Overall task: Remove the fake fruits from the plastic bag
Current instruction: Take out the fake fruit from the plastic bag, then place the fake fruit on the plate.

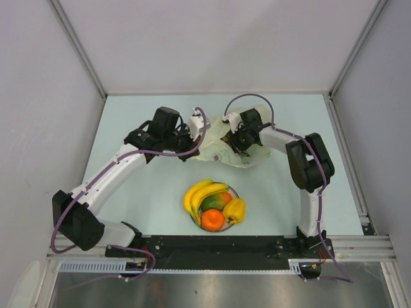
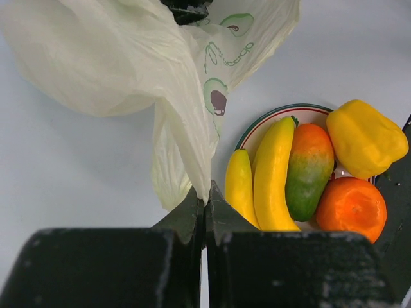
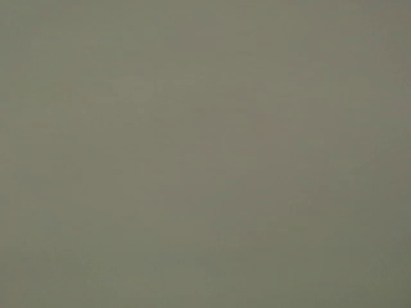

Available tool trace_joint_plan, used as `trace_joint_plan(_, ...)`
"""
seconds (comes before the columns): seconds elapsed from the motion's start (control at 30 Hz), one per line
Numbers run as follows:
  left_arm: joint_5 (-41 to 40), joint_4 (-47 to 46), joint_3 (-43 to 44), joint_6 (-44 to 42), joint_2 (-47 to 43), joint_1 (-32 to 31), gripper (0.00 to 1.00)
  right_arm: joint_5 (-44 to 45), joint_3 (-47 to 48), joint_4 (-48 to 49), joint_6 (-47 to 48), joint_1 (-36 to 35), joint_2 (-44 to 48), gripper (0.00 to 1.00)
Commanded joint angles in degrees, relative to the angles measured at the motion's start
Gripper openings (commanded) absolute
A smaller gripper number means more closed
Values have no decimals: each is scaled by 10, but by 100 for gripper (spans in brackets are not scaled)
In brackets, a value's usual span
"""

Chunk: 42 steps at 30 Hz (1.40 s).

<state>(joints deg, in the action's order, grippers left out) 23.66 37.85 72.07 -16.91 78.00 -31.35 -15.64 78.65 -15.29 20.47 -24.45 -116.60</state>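
Observation:
The plastic bag (image 1: pixel 218 153) lies crumpled at the middle back of the table, thin and pale yellowish. My left gripper (image 1: pixel 194 142) (image 2: pixel 205 196) is shut on a fold of the plastic bag (image 2: pixel 128 58) and holds it up. My right gripper (image 1: pixel 239 144) reaches into the bag from the right; its wrist view is a blank grey-green, so its jaws do not show. On the plate (image 1: pixel 234 192) (image 2: pixel 273 117) in front lie fake fruits: a yellow banana bunch (image 1: pixel 200 192) (image 2: pixel 273 173), a mango (image 1: pixel 218 201) (image 2: pixel 309 170), an orange (image 1: pixel 212 220) (image 2: pixel 352 206) and a yellow lumpy fruit (image 1: pixel 234 210) (image 2: pixel 365 136).
The plate stands near the front middle, between the two arm bases. Grey walls with metal rails (image 1: pixel 350 154) close the table in at the sides and back. The black base bar (image 1: pixel 212 247) runs along the near edge.

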Motion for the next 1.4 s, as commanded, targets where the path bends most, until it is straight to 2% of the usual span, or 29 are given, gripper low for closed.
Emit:
trace_joint_plan(0.0, -5, -7, 1, 1, -9, 2, 0, 11, 35, -1, -16, 11, 1, 28)
trace_joint_plan(0.03, -6, -7, 1, 2, -10, 2, 0, 1, 36, -2, -12, 12, 3, 11)
trace_joint_plan(0.07, -5, -8, 0, 1, -9, 2, 0, -1, 39, -4, -10, 10, 14, 1)
trace_joint_plan(0.1, -5, -6, 0, 1, -8, 3, 0, -1, 41, -5, -9, 7, 19, 0)
trace_joint_plan(0.23, -5, -12, 0, -1, -5, 3, 0, -27, 46, -20, -1, 2, 66, 0)
trace_joint_plan(0.33, -5, -17, 2, -1, -1, 3, 0, 72, 55, -12, -43, -17, 99, 0)
trace_joint_plan(0.47, -5, -25, 6, 5, 1, 3, 1, 25, 84, -115, 18, -26, 133, 0)
trace_joint_plan(0.63, -2, -30, 37, 12, 13, 3, 0, 39, 91, -233, 31, -28, 187, 0)
trace_joint_plan(0.73, -6, -33, 57, 15, 18, 3, 0, 24, 70, -275, 46, -19, 235, 0)
trace_joint_plan(0.97, -30, -45, 66, 16, 8, 3, 0, 84, -2, -348, 104, -10, 326, 0)
trace_joint_plan(1.07, -35, -51, 64, 28, 0, 3, 0, 50, -17, -387, 139, -4, 345, 0)
trace_joint_plan(1.27, -25, -51, 62, 36, -7, 4, 0, 35, -21, -439, 165, -42, 377, 0)
trace_joint_plan(1.37, -27, -55, 48, 34, -18, 3, 0, 39, -30, -461, 195, -72, 422, 0)
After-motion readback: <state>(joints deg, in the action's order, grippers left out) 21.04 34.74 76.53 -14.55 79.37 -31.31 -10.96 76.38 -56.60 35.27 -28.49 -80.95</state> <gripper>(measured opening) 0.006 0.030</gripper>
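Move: Inside the open bag, the brown longan bunch lies right at the open right fingers, its middle roughly 3 cm ahead, 3 cm left and level with them. The bag's middle is about 7 cm straight ahead of this hand. The plate of fruit lies some 25 cm back and 10 cm left, the yellow pepper on its right side about 26 cm back and 2 cm left. From the left hand the bunch is roughly 12 cm ahead, 18 cm right and 18 cm below. Closing on the bunch's stems, the right fingers pinch them shut, then the hand lifts steeply about 13 cm and swings back some 15 cm and right about 7 cm, out over the bag's near edge, turning some 15 degrees counter-clockwise late on. The left hand keeps its shut grip on the bag, then raises it about 3 cm while edging forward. ##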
